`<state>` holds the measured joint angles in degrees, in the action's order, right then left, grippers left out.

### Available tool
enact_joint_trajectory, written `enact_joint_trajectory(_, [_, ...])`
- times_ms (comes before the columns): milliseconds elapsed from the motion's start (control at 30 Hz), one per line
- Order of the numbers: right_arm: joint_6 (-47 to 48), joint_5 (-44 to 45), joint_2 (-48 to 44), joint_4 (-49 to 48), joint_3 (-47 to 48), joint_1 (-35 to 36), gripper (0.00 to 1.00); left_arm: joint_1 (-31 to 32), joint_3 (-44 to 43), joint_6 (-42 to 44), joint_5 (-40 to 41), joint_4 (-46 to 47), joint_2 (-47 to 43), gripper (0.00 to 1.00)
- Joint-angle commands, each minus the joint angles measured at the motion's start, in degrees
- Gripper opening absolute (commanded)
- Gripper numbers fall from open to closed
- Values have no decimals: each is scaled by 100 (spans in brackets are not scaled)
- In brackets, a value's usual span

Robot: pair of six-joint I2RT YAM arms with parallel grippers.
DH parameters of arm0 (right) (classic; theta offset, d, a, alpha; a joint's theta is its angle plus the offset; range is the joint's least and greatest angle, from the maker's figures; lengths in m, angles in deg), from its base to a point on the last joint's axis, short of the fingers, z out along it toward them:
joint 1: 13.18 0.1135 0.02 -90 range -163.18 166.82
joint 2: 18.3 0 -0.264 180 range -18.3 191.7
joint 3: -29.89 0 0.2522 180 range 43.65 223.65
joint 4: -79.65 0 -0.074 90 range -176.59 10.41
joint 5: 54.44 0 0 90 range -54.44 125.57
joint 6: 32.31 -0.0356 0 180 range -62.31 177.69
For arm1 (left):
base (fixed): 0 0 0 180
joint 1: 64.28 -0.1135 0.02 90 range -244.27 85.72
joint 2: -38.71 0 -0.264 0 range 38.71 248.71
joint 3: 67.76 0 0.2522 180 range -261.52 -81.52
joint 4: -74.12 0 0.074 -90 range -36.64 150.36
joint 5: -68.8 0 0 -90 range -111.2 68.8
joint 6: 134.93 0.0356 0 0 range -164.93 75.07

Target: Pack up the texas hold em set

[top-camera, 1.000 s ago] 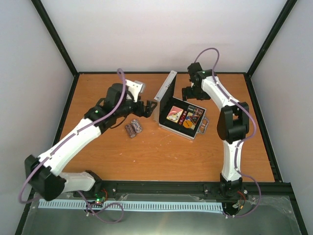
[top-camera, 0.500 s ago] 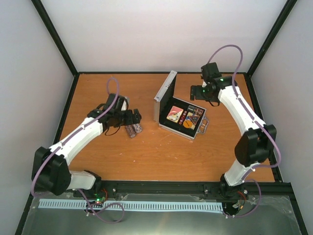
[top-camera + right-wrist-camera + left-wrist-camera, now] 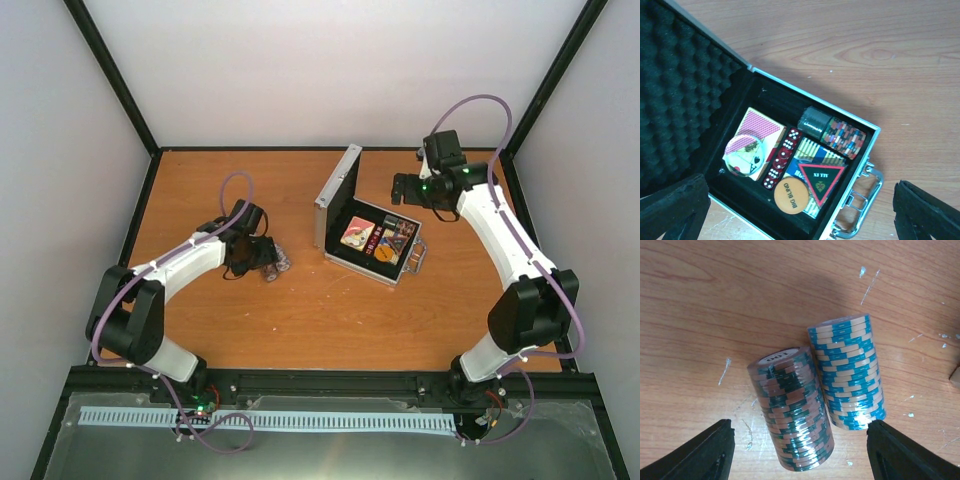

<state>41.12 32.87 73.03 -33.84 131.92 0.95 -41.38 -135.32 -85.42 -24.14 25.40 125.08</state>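
Observation:
The silver case point(image 3: 360, 268) of the texas hold em set lies open, its lid point(image 3: 338, 190) upright. In the black tray point(image 3: 815, 99) sit a red-backed deck point(image 3: 762, 132), red dice point(image 3: 782, 157), an orange disc point(image 3: 791, 195), a red-edged triangle point(image 3: 821, 177) on a blue-yellow deck, and a chip roll point(image 3: 842, 137). Two striped chip stacks lie side by side on the table left of the case: green-brown point(image 3: 792, 407) and blue-tan point(image 3: 850, 372). My left gripper point(image 3: 800, 455) is open and straddles both, its right finger at the blue stack's end. My right gripper point(image 3: 800, 215) hangs open above the case.
The case's metal handle point(image 3: 860, 220) sticks out toward the near right. Egg-crate foam point(image 3: 685, 95) lines the lid. Black frame posts and white walls enclose the wooden table point(image 3: 300, 320). A small tan object point(image 3: 955, 376) shows at the right edge of the left wrist view.
My left arm has pulled back from beside the case lid and come down over the chip stacks, its jaws narrowing. My right arm has risen higher above the case.

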Motion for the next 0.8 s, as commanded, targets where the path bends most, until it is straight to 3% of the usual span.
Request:
enact_joint_trajectory(0, [-7,-433,-78,-173,-114,-15,99,-13,-62,-458,39,4,2,72])
enact_joint_trajectory(567, [149,-705,-140,-286,-684,-16,99,-13,-344,-53,309,-108,910,60])
enact_joint_trajectory(767, [193,-864,-145,-207,-809,-9,99,-13,-157,-22,675,-206,737,53])
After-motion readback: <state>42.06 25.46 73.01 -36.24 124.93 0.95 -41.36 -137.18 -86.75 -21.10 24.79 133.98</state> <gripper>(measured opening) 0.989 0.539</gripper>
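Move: The brown chip stack lies on the table about 5 cm below the left hand, 1 cm ahead and 1 cm to its left. The blue chip stack beside it is roughly 3 cm ahead and 3 cm right of that hand, and the open case is some 22 cm right and 6 cm ahead, both at table height. From the right hand, the case's middle is about 6 cm left, 2 cm back and 19 cm below. Left hand sinks about 4 cm around the brown chip stack, fingers narrowing; open right hand lowers towards the case. ##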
